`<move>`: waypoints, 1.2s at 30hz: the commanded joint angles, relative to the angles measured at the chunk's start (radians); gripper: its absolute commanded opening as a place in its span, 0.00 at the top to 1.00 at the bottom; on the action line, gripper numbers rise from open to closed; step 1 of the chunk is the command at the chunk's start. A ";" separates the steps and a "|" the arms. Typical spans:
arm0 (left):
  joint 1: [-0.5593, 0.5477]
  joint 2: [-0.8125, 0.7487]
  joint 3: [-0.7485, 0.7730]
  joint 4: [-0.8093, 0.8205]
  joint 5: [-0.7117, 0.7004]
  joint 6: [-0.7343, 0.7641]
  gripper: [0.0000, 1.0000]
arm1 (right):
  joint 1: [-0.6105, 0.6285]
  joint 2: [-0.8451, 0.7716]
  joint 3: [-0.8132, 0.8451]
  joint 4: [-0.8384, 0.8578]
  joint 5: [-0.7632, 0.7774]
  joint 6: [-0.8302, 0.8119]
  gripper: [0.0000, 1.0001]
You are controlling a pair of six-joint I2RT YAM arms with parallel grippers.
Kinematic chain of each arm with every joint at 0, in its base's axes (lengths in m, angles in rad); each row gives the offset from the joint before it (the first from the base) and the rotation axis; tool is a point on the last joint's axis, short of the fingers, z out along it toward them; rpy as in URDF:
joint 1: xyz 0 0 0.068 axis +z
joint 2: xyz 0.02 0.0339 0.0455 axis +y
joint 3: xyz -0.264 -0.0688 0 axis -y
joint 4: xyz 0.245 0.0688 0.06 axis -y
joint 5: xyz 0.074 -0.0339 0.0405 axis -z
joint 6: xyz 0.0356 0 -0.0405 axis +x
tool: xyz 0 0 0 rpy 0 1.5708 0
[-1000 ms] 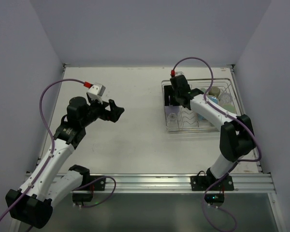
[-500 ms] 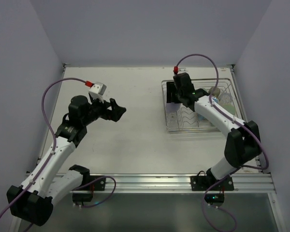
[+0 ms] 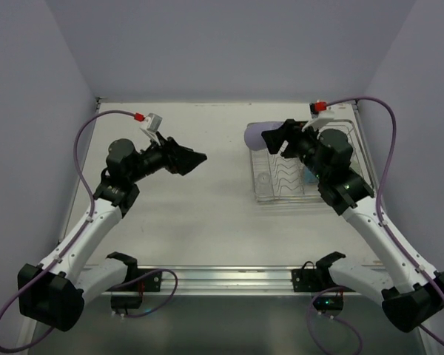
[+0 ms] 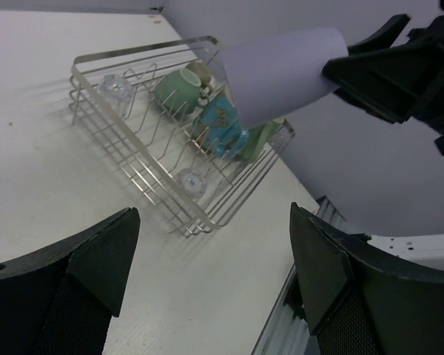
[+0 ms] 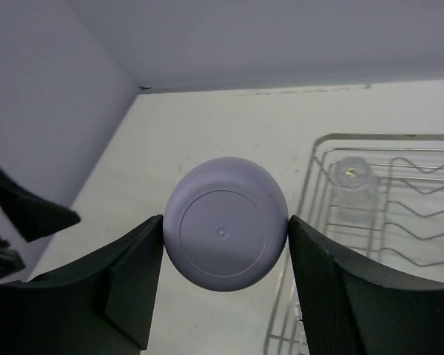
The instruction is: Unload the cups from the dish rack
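Observation:
My right gripper (image 5: 226,229) is shut on a lavender cup (image 5: 224,223), its base facing the wrist camera. In the top view the lavender cup (image 3: 256,135) hangs in the air over the left end of the dish rack (image 3: 288,200), with the right gripper (image 3: 275,140) to the right of it. The silver wire dish rack (image 4: 133,53) holds a green cup (image 4: 179,87), a teal cup (image 4: 226,122), an olive-brown cup (image 4: 203,70) and two clear glasses (image 4: 117,87). My left gripper (image 3: 194,159) hovers open and empty left of the rack, pointing at it.
Pale walls close the table at the back and both sides. A metal rail (image 3: 266,279) runs along the near edge by the arm bases. The right arm hides much of the rack's right half in the top view.
The right arm has lifted the lavender cup out of the rack and swung it up and back. The left gripper has turned toward the rack, its jaws slightly narrower.

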 commanded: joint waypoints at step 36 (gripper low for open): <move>-0.089 0.108 0.224 -0.054 -0.369 0.031 1.00 | 0.008 0.151 -0.331 0.712 -0.573 0.519 0.01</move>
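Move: The right hand holds the lilac cup by its base end, the cup's middle some 3 cm ahead and 3 cm left of it; it goes to the left gripper, about 22 cm left, 2 cm back and 5 cm lower. Of the clear glasses in the rack, the near one lies level with the right hand and the far one 17 cm ahead, both straight below by 27 cm. For the left hand the cup is about 5 cm ahead, 19 cm right, 5 cm higher. The right hand carries the lilac cup about 10 cm left and 4 cm back towards the left gripper, swinging some 30 degrees counter-clockwise and rolling its left side up, while the left hand comes about 5 cm right and 4 cm up, rolls its left side down and shuts on the cup's rim, pinching the wall. With that grip made, the right fingers open off the base end and sink some 4 cm, and the left hand draws the cup a few centimetres forward. ##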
